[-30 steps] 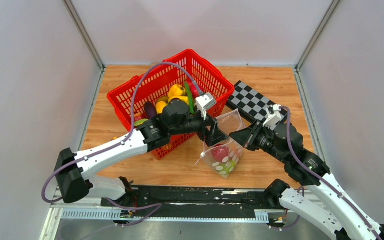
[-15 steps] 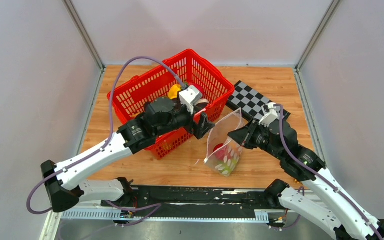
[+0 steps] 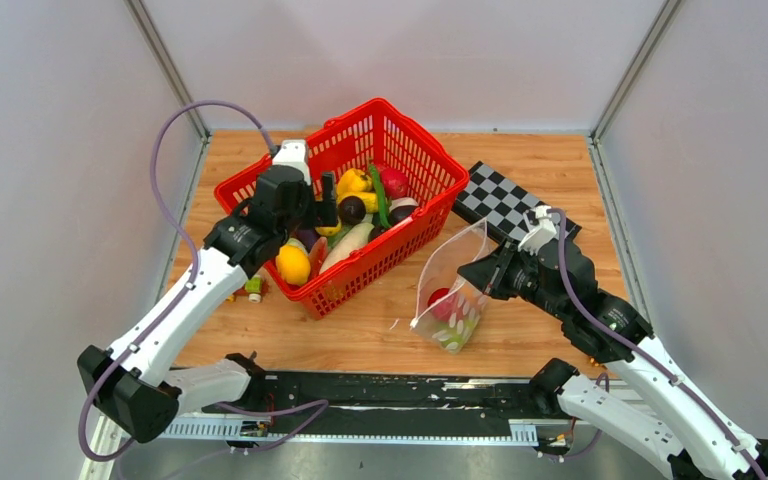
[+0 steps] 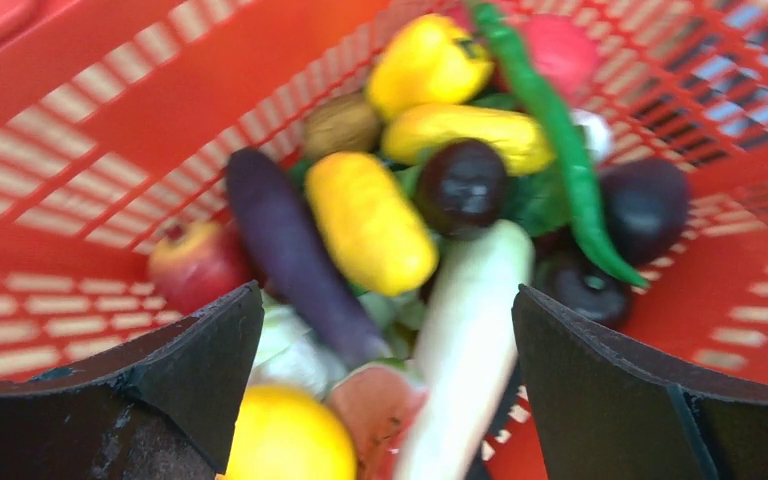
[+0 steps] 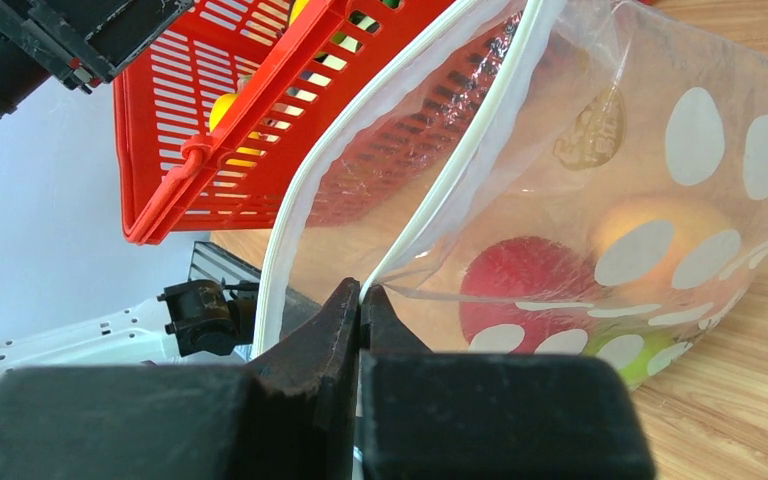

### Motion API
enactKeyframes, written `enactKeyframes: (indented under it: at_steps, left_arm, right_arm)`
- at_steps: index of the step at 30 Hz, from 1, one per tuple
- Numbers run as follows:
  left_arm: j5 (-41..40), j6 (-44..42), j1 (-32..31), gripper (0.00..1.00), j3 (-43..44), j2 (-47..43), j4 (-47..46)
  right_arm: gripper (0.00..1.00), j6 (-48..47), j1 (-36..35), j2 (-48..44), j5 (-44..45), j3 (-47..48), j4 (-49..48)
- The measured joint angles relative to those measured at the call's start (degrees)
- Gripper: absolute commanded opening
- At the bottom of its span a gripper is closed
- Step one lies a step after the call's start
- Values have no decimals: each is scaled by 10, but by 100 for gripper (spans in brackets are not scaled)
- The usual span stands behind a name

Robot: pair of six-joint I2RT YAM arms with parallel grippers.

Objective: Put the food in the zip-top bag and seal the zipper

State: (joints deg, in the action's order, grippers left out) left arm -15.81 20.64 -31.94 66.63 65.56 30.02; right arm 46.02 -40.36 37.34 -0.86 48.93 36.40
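Observation:
The dotted clear zip-top bag [image 3: 452,296] stands open on the table, with red [image 3: 440,301] and green food inside. My right gripper [image 3: 474,271] is shut on the bag's mouth edge and holds it up; the right wrist view shows the fingers [image 5: 360,296] pinching the white zipper strip [image 5: 460,168] and a red fruit [image 5: 520,282] in the bag [image 5: 700,190]. My left gripper [image 3: 328,193] is open and empty above the red basket [image 3: 415,172]. Between its fingers [image 4: 385,400] lie a yellow fruit [image 4: 370,222], a purple eggplant [image 4: 285,250] and a white radish [image 4: 465,350].
The basket holds several more toys, among them a yellow pepper [image 3: 353,181], a red one [image 3: 394,183] and a lemon [image 3: 293,265]. A black-and-white checkerboard [image 3: 505,200] lies behind the bag. Small toy blocks [image 3: 253,290] lie left of the basket.
My left arm has swung from the bag's mouth back left to above the basket, its gripper open. My right gripper still holds the bag's edge.

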Motion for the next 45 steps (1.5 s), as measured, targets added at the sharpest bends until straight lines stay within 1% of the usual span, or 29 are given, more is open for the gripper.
enactKeyframes:
  at_steps: [3,7,11,14,20,27,31,38,41,45]
  left_arm:
    - [-82,51,6,100,7,6,51]
    - [-159,114,7,100,34,40,116]
    - [-207,175,7,100,43,70,164]
    - [-225,221,7,100,42,82,191]
    - [-240,296,7,100,42,104,209]
    - [-243,379,9,100,42,166,259]
    - [-246,400,9,100,42,194,276]
    - [-248,413,9,100,38,202,274]
    - [-246,421,9,96,28,202,266]
    - [-245,423,10,100,20,202,259]
  right_arm:
    - [1,-1,0,0,0,1,3]
    - [1,-3,0,0,0,3,3]
    - [1,-3,0,0,0,3,7]
    - [1,-3,0,0,0,3,9]
    - [2,-5,0,0,0,3,9]
    - [2,-7,0,-3,14,3,11]
    - [2,-7,0,-4,15,3,11]
    - [2,-7,0,-7,20,3,12]
    - [2,-7,0,-7,20,3,13]
    - [3,-7,0,-7,20,3,14]
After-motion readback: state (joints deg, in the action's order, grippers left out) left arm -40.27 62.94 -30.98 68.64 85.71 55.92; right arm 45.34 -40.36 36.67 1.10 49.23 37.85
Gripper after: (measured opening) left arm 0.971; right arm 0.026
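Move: The cabbage lies near the basket's near left corner, about 9 cm to the left of the open left hand, level with it fore and aft, and some 17 cm below. The lemon is roughly 5 cm nearer the base than the cabbage, the eggplant about 4 cm farther out and 4 cm to the right of it, and the pomegranate 5 cm beyond it and slightly left. From the right hand, the cabbage is about 38 cm left, 13 cm ahead and 16 cm lower. Leftward first, then nearly straight down about 13 cm, the left hand sinks over the basket's near left corner towards the cabbage. On the way the wrist turns some 45 degrees counter-clockwise and tips the fingers more steeply down; they stay wide open, with no touch to be seen. The right hand stays put, still pinching the edge of the bag's mouth. ##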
